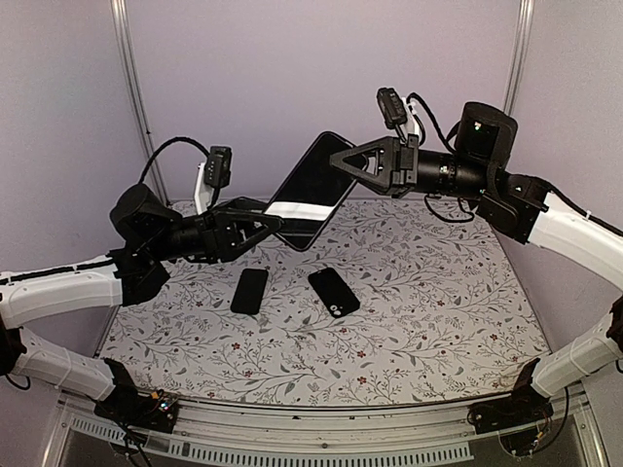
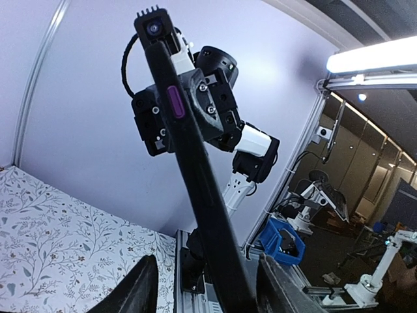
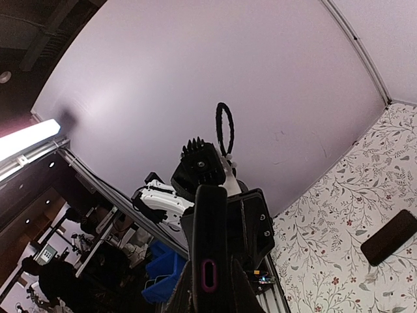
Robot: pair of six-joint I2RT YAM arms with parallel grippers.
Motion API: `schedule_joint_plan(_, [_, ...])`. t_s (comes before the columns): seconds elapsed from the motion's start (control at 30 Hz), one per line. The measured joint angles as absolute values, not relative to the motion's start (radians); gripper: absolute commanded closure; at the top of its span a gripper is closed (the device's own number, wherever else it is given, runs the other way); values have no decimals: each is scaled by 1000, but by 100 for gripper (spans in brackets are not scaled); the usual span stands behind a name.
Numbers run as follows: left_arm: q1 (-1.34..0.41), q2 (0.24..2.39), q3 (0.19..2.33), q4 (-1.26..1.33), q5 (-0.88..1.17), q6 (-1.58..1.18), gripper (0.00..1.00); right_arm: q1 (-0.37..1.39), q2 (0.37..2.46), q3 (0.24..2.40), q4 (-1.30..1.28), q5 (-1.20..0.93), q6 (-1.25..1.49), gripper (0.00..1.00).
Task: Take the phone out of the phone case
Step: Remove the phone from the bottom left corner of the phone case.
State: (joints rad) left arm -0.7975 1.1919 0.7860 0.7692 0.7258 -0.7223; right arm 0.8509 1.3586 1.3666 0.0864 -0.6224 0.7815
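A black phone in its black case [image 1: 311,190] hangs in the air above the table's far middle, tilted. My right gripper [image 1: 343,161] is shut on its upper end; in the right wrist view the fingers [image 3: 186,295] press both sides of the case [image 3: 210,241], which shows a purple-ringed port. My left gripper [image 1: 280,228] is at the lower end. In the left wrist view the case [image 2: 195,169] stands edge-on between wide-apart fingers [image 2: 140,287], nearer the right one, with a purple side button showing. The left jaws are open.
Two more dark phone-shaped items lie on the floral tablecloth: one [image 1: 249,290] left of centre, one [image 1: 334,292] at centre. One shows in the right wrist view [image 3: 389,237]. Purple walls close the back and sides.
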Motion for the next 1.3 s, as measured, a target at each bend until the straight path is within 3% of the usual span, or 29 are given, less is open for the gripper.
schedule_joint_plan(0.37, [-813, 1153, 786, 817, 837, -630, 50, 851, 1363, 1366, 112, -651, 852, 100])
schedule_joint_plan(0.9, [-818, 1109, 807, 727, 863, -477, 82, 851, 1396, 1344, 272, -757, 1007, 100])
schedule_joint_plan(1.3, [-829, 1076, 859, 602, 868, -319, 85, 850, 1433, 1333, 419, -823, 1102, 100])
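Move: Between the left hand's half-open fingers is the phone case's bottom left corner, roughly 1 cm back of the hand point and otherwise level with it. The case's middle is about 6 cm to the right of that hand, 3 ahead and 4 up. On the table, some 38 cm below and 18 ahead of it, a left table phone lies 10 cm to the left and a right table phone 12 cm to the right. From the right hand, the corner is about 11 cm left, 4 back and 6 down. Drawing back about 5 cm and rising some 3, the left hand rolls about 25 degrees around its fingers, front side coming up, as the fingers close to pinch the bottom left corner. The right hand keeps its grip near the other end, easing back some 2.5 cm and slightly up while turning about 15 degrees counter-clockwise. ##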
